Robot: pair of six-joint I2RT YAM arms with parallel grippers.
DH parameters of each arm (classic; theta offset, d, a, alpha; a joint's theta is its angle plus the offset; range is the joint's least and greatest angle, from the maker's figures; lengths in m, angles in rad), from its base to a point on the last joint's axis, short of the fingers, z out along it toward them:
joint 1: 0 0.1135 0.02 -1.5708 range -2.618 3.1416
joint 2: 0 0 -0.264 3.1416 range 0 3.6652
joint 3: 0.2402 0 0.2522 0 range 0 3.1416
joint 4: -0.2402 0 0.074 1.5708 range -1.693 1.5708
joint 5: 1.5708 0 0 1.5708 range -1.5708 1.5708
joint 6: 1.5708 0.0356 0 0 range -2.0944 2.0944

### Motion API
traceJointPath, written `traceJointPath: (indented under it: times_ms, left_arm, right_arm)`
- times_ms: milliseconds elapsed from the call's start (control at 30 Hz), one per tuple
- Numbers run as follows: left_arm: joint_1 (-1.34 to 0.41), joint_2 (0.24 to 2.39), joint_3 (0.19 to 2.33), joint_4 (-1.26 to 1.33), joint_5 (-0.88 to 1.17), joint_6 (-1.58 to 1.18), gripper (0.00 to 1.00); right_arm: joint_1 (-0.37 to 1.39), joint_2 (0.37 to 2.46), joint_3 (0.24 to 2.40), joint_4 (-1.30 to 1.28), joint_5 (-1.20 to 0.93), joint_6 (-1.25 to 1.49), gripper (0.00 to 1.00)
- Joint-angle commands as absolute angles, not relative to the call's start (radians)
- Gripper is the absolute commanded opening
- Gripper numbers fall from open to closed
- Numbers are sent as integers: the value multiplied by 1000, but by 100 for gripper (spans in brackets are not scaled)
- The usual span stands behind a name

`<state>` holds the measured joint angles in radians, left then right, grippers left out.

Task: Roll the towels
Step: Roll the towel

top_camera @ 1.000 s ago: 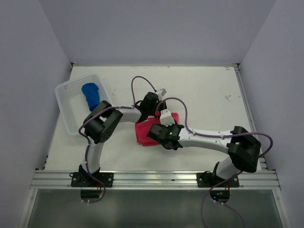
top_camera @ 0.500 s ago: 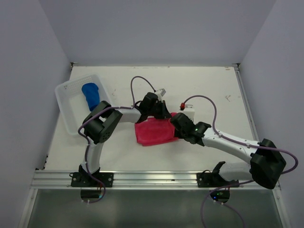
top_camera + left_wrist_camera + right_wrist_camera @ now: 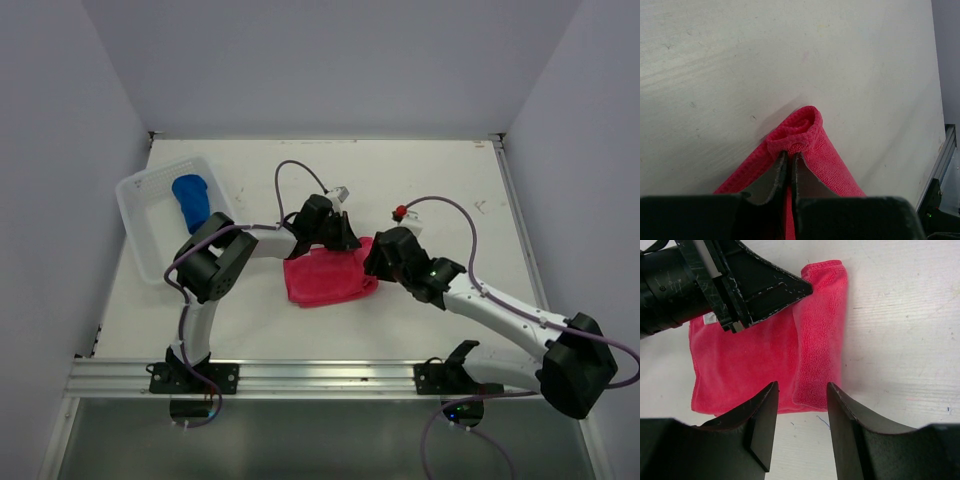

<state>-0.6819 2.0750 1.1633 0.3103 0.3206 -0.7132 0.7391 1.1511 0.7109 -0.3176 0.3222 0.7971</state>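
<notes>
The pink-red towel (image 3: 322, 280) lies flat on the table's middle, its right edge turned over into a narrow roll (image 3: 821, 340). My left gripper (image 3: 349, 243) is shut on the far end of that roll (image 3: 799, 131), fingertips (image 3: 782, 167) pressed together on the cloth. My right gripper (image 3: 802, 390) hovers at the roll's near end, jaws apart with nothing between them; the towel's edge lies just past the tips. In the top view the right gripper (image 3: 373, 262) sits at the towel's right side. The blue towel (image 3: 190, 200) lies rolled in the basket.
A white slotted basket (image 3: 136, 222) stands at the table's left, holding the blue towel. Both arms' cables (image 3: 290, 170) loop above the table's middle. An aluminium rail (image 3: 320, 378) runs along the near edge, and grey walls close in both sides.
My right arm has turned at the pink towel's right edge, and its jaws have spread a little. The left gripper kept its hold and place.
</notes>
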Motion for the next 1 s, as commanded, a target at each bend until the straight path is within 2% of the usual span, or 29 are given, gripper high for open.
traceJointPath:
  times_ms: [0, 467, 967]
  left_arm:
    - [-670, 2057, 1138, 279, 256, -660, 0]
    - [-670, 2049, 1141, 275, 258, -657, 0]
    - [-670, 2042, 1146, 275, 259, -661, 0]
  right_arm:
    - [724, 1123, 704, -284, 305, 807, 47]
    - [663, 1230, 672, -250, 209, 867, 42]
    - [663, 1308, 617, -212, 158, 828, 44]
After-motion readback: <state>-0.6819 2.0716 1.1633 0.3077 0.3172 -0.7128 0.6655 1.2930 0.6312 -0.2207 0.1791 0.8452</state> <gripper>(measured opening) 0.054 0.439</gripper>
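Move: The near end of the red towel's roll lies almost straight below the right hand, some 9 cm down and about 1 cm back. The towel's flat part spreads from it to the left, its middle roughly 10 cm left and level with the right hand, 10 cm down. From the left hand, whose shut fingers already hold the far end of the roll, that near end is about 10 cm back, 3 cm to the right and barely lower. Still pinching the far end of the roll, the left hand stays put as an anchor. The right hand eases slightly to its right, comes back, and sinks about 6 cm over the near end of the roll, tipping some 10 degrees further downward, fingers kept about half open; whether its fingertips touch the cloth can't be seen. ##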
